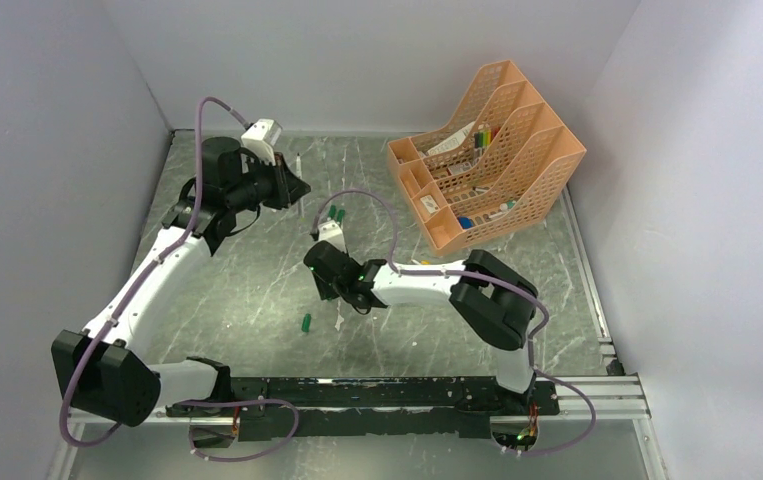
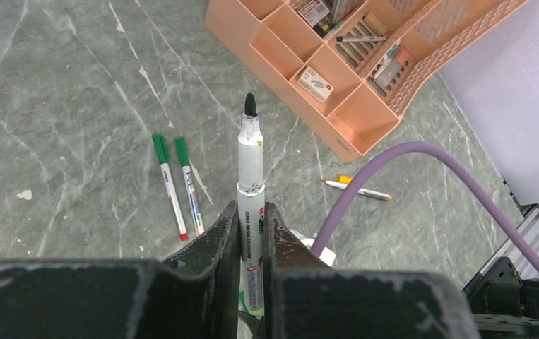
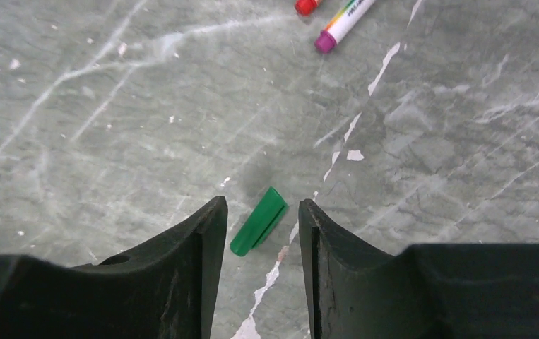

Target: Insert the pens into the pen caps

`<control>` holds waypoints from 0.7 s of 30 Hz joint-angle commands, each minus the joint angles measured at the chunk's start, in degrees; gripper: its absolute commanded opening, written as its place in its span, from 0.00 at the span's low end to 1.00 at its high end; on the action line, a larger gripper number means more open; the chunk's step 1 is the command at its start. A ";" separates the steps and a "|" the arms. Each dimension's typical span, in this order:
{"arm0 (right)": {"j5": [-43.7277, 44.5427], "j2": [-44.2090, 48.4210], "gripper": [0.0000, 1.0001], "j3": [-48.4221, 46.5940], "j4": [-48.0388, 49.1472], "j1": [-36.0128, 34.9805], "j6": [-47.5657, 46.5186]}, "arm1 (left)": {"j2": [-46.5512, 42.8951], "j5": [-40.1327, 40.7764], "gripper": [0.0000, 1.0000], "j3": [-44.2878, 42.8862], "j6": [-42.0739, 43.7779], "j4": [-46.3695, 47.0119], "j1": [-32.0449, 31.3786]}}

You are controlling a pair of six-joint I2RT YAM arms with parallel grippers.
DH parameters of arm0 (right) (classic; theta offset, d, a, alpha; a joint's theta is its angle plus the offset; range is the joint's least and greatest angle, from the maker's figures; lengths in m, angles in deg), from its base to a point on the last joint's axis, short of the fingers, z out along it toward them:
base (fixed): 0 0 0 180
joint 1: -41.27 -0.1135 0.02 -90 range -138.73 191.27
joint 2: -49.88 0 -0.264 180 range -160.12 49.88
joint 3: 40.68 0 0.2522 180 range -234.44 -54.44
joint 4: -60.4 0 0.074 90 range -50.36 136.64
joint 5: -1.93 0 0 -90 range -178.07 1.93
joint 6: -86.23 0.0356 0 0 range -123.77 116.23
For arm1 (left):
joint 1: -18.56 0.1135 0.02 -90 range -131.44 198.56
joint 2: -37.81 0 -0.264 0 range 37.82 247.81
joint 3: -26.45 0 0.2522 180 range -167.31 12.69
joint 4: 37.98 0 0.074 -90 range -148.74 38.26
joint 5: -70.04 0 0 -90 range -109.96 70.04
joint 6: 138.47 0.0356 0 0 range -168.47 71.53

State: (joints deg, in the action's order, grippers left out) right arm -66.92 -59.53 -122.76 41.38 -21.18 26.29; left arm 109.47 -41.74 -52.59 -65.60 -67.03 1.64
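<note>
My left gripper [image 2: 251, 215] is shut on a white pen [image 2: 251, 169]. The pen's uncapped dark green tip points away from the wrist, above the table. In the top view this gripper [image 1: 292, 186] is at the back left. My right gripper [image 3: 259, 206] stands open above a loose green pen cap [image 3: 258, 221], which lies flat on the table beyond the fingertips without touching them. The same pen cap [image 1: 306, 322] shows near the table's front, left of the middle. Two capped pens [image 2: 179, 185] lie side by side on the table, and another pen [image 2: 357, 188] lies nearer the organiser.
An orange mesh desk organiser [image 1: 487, 150] with stationery stands at the back right, close to the left gripper's pen tip in the left wrist view [image 2: 337, 106]. A purple cable [image 2: 407, 169] arcs over the table. Pen ends, red [image 3: 306, 6] and purple [image 3: 325, 41], lie beyond the right gripper.
</note>
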 commanded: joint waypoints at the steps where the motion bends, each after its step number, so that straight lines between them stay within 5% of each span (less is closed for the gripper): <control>1: 2.41 -2.75 0.42 -0.88 -3.12 -0.79 3.30 | -1.87 2.35 0.07 0.49 -0.18 0.88 0.91; 9: 2.50 -5.34 0.38 -0.31 -3.11 -1.72 6.20 | -2.66 3.83 0.07 0.94 -0.59 1.05 1.49; 17: 2.07 -4.00 0.03 -0.14 -2.85 -2.15 6.14 | -3.09 3.57 0.07 1.31 -0.53 1.25 1.79; 21: 2.72 -0.03 0.00 3.38 0.08 -2.07 6.10 | -2.98 2.76 0.07 1.76 -1.09 1.76 1.89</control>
State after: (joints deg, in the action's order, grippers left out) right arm -64.19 -62.63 -122.69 40.51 -22.69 31.47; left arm 107.66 -39.01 -51.65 -65.86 -66.94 2.73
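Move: The green cap to be picked up lies almost under the open right fingertips, about 3 cm below and 1 cm back. From the right hand, the two capped pens lie side by side about 15 cm ahead and 1 cm left, and the other loose green cap some 8 cm back and 6 cm left. From the left hand, which holds the uncapped pen tip up, the cap to be picked up is about 10 cm back, 10 cm right and 26 cm below. Drop the right gripper about 2.5 cm, easing it back roughly 1 cm, so the parted fingertips come down on either side of the green cap. Then hold it there and close the fingers until they pinch the cap. Keep the left gripper shut on its uncapped pen while it drifts about 1.5 cm left. ##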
